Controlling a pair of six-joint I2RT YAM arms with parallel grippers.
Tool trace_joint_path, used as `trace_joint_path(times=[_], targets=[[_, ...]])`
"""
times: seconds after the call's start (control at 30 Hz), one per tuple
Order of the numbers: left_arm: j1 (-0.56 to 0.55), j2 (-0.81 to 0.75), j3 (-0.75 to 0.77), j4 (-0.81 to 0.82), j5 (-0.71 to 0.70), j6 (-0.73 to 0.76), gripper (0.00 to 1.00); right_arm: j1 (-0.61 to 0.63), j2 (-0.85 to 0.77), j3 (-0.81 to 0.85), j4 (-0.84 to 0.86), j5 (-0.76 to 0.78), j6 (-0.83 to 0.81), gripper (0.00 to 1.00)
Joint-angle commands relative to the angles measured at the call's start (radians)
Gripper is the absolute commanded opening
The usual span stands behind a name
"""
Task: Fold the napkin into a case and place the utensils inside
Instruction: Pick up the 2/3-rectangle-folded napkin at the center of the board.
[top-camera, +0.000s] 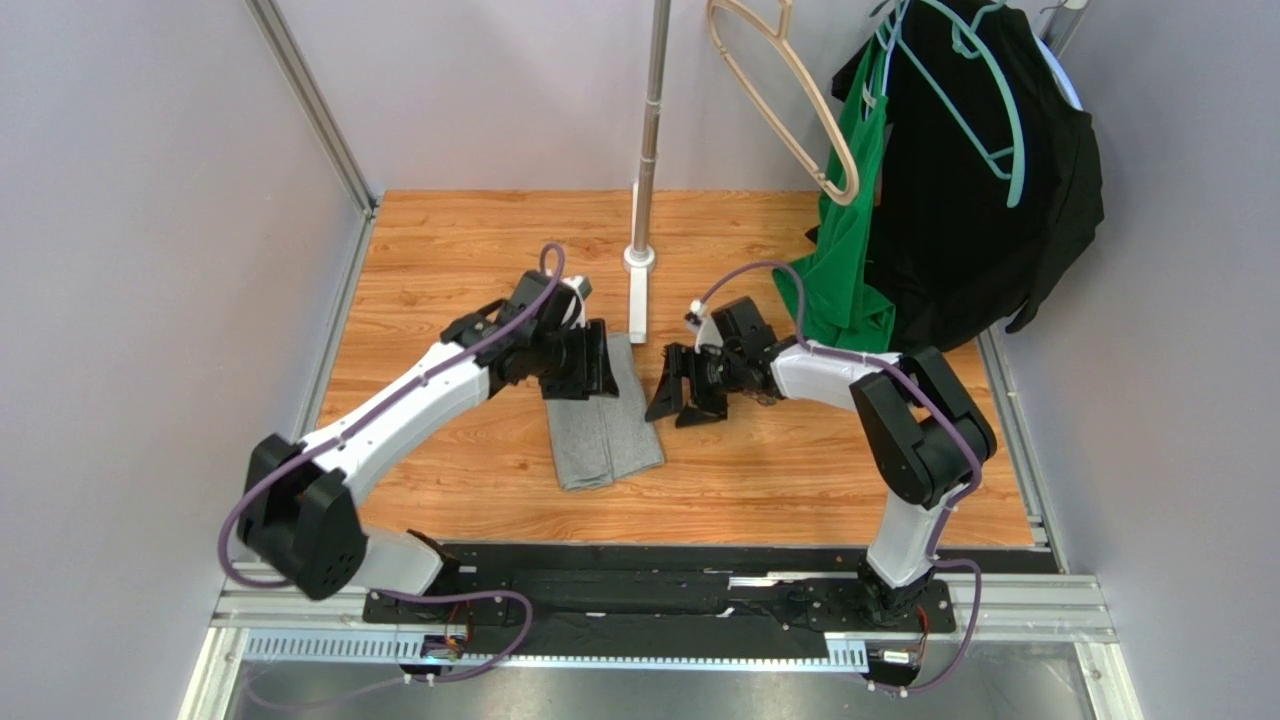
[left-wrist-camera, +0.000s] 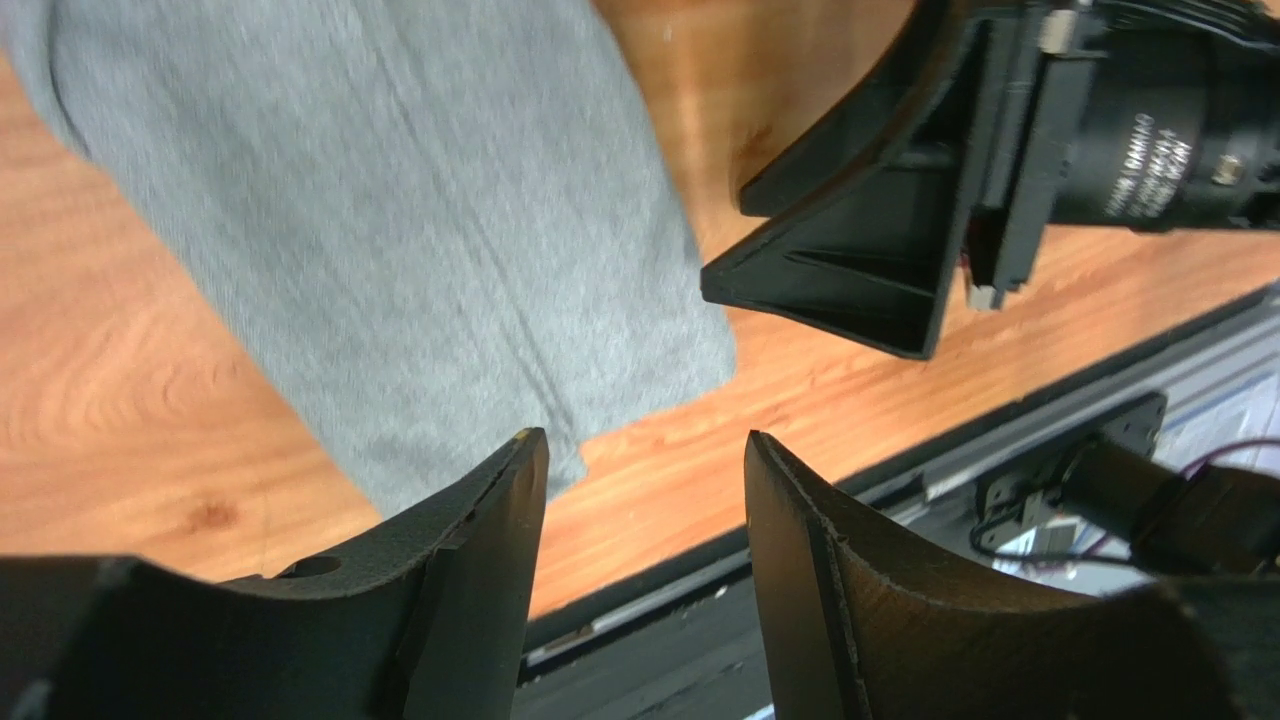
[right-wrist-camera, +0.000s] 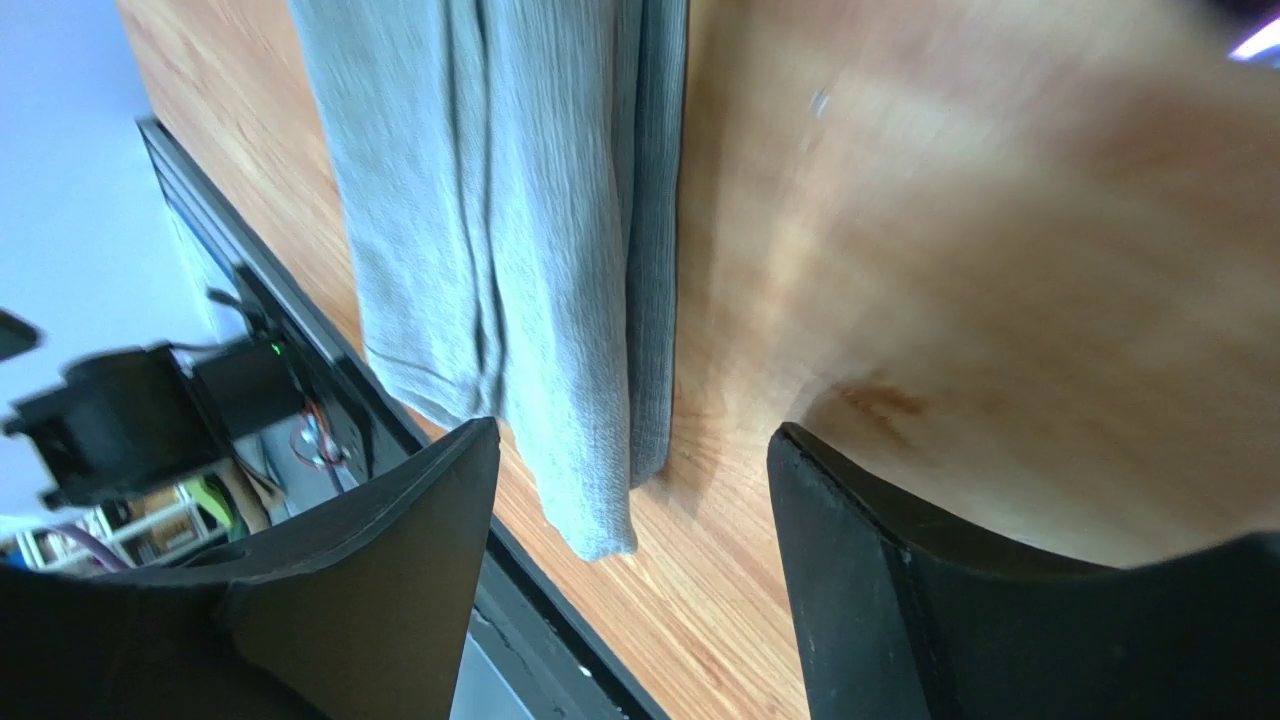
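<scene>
The napkin (top-camera: 604, 431) lies on the wooden table as a narrow, layered heather-grey strip, the case. Its far end is under my left gripper (top-camera: 577, 371). In the left wrist view the grey cloth (left-wrist-camera: 406, 225) fills the upper left, and my left gripper (left-wrist-camera: 639, 443) hangs open above its edge with nothing between the fingers. My right gripper (top-camera: 684, 393) stands open just right of the strip. In its wrist view the cloth (right-wrist-camera: 511, 225) lies ahead of the right gripper (right-wrist-camera: 631, 435), apart from it. The utensils are out of view.
A metal pole (top-camera: 646, 165) on a white foot stands behind the napkin. A green garment (top-camera: 849, 255) and a black garment (top-camera: 977, 165) hang at the back right, next to a bare hanger (top-camera: 796, 105). A black rail (top-camera: 676, 578) runs along the near edge.
</scene>
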Motion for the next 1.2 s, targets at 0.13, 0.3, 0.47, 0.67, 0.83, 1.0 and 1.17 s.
trace_joint_path(times=[0.13,0.3,0.47,0.67,0.83,1.0,1.17], targets=[[-0.068,-0.208,-0.299,0.238,0.079,-0.068,0.64,0.095,-0.005,-0.083,0.166,-0.015,0.015,0.69],[-0.161,-0.245,-0.282,0.18,-0.036,-0.035,0.71,0.125,0.006,-0.106,0.167,0.005,0.043,0.62],[-0.25,-0.271,-0.305,0.207,-0.169,0.011,0.67,0.142,-0.02,-0.1,0.167,-0.001,0.118,0.44],[-0.31,-0.219,-0.29,0.232,-0.263,0.075,0.67,0.141,-0.022,-0.049,0.181,-0.051,0.242,0.17],[-0.379,-0.187,-0.287,0.267,-0.301,0.199,0.7,0.141,-0.032,-0.028,0.133,-0.057,0.323,0.07],[-0.416,-0.124,-0.273,0.281,-0.375,0.255,0.97,0.141,-0.026,-0.021,0.142,-0.079,0.43,0.05],[-0.464,-0.029,-0.219,0.216,-0.464,0.268,0.99,0.139,-0.042,-0.053,0.204,-0.068,0.524,0.04]])
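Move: The folded napkin's middle lies about 9 cm to the right hand's left and 3 cm nearer the base, some 3 cm lower; its right edge is the nearest part. About 12 cm ahead of that hand and 5 cm to its left stands the pole foot; the fork lies some 6 cm to its right and 1 cm ahead. From the left hand the napkin's middle is about 4 cm back, level sideways, and 13 cm below. The napkin's right edge gets pinched by the right hand, which slips back and left about 5 cm while dipping slightly, shuts its fingers on the cloth, then rises some 3 cm, rolling about 15 degrees. The left hand draws back about 7 cm, sinks about 6 cm and shifts a little right towards the napkin's near end, turning clockwise and opening wide. ##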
